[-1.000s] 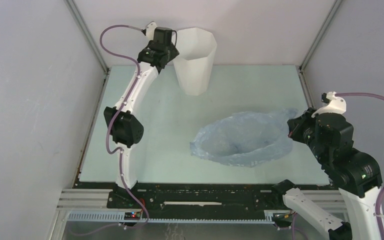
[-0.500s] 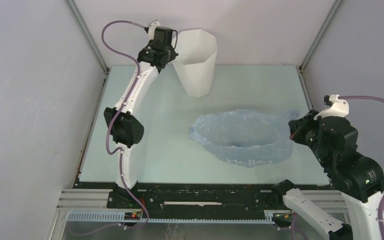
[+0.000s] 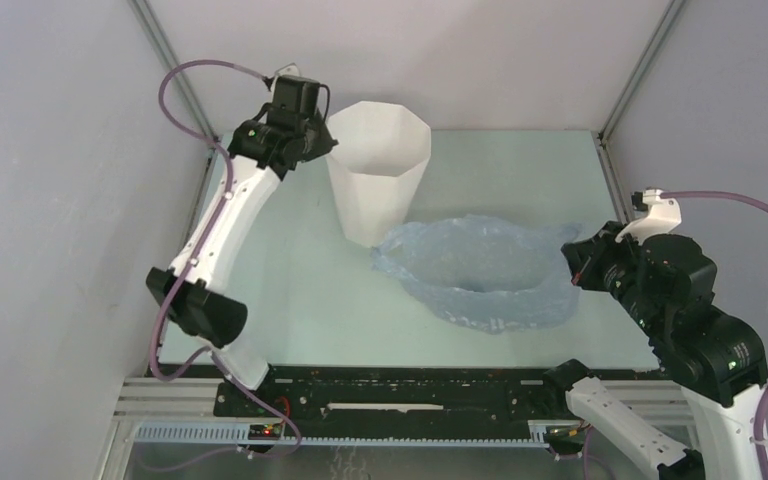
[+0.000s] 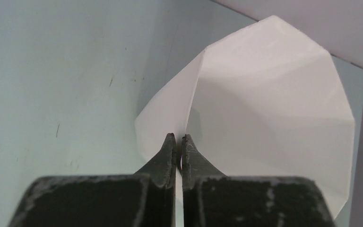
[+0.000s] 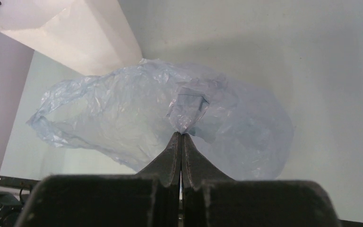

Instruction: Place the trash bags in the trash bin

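The white faceted trash bin (image 3: 380, 170) stands upright near the middle back of the table. My left gripper (image 3: 328, 148) is shut on the bin's left rim; in the left wrist view the rim wall runs between my fingertips (image 4: 179, 138) and the bin (image 4: 274, 109) fills the right side. The pale-blue trash bag (image 3: 480, 270) is held open just right of the bin, its left edge touching the bin's base. My right gripper (image 3: 570, 258) is shut on the bag's right edge; in the right wrist view the film (image 5: 160, 113) bunches at my fingertips (image 5: 181, 135).
The pale green table (image 3: 300, 290) is walled by grey panels at the left, back and right. A metal rail (image 3: 410, 395) with both arm bases runs along the near edge. The bin also shows at the top left of the right wrist view (image 5: 75, 33).
My left gripper has pulled the bin toward the near side and left, close to the bag. My right gripper has kept the bag nearly in place; it now touches the bin.
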`<move>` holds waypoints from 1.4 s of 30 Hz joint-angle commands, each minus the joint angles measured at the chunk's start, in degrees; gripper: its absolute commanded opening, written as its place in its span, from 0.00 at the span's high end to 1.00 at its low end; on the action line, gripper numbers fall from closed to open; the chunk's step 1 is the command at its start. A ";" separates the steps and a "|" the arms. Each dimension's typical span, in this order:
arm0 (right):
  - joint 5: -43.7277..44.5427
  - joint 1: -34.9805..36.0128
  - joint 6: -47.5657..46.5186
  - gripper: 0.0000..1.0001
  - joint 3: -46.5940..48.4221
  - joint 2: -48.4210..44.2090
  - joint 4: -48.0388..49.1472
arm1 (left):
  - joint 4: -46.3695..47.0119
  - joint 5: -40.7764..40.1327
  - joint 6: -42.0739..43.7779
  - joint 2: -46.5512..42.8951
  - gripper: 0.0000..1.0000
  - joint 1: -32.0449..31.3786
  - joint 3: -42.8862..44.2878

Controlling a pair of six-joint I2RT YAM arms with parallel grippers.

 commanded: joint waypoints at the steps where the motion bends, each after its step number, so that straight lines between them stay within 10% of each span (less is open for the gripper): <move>1: -3.10 -0.34 -2.32 1.00 -0.33 -0.77 2.51 | 2.58 3.94 -4.32 -7.46 1.00 -0.63 -7.66; 11: -8.43 -0.34 -2.80 1.00 -1.02 -2.81 1.29 | 8.31 7.43 -9.44 -18.63 0.95 -1.25 -25.17; 18: -10.67 -0.34 -2.25 1.00 -1.00 -3.28 1.15 | 8.75 10.62 -6.48 -24.23 0.38 -2.05 -27.78; 27: -13.97 -0.34 -2.16 1.00 -0.99 -4.21 -0.24 | 8.68 21.56 -2.78 -38.44 0.01 -5.35 -35.95; 42: -17.27 -0.34 -0.70 1.00 -1.01 -6.05 -2.93 | 13.13 13.76 -11.62 -39.04 0.02 -27.46 -49.83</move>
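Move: My left fingers are shut on the left side of the bin's rim; the bin's middle lies about 9 cm to their right and 14 cm below. The trash bag's loose left end, where this hand goes next, is some 21 cm back, 8 cm right and 14 cm below. From my right hand, which pinches the bag's other end, that loose end is about 36 cm left, 6 cm ahead and 15 cm below; the bin is roughly 37 cm left and 24 cm ahead. Still gripping the rim, my left hand draws the bin back about 6 cm while sinking 4, then opens wide and lets go. It lifts clear, swings back and right some 20 cm, turning clockwise about 35 degrees, and sinks, open, towards the bag's loose end. My right hand keeps its pinch, easing back and left about 5 cm and turning slightly counter-clockwise. ##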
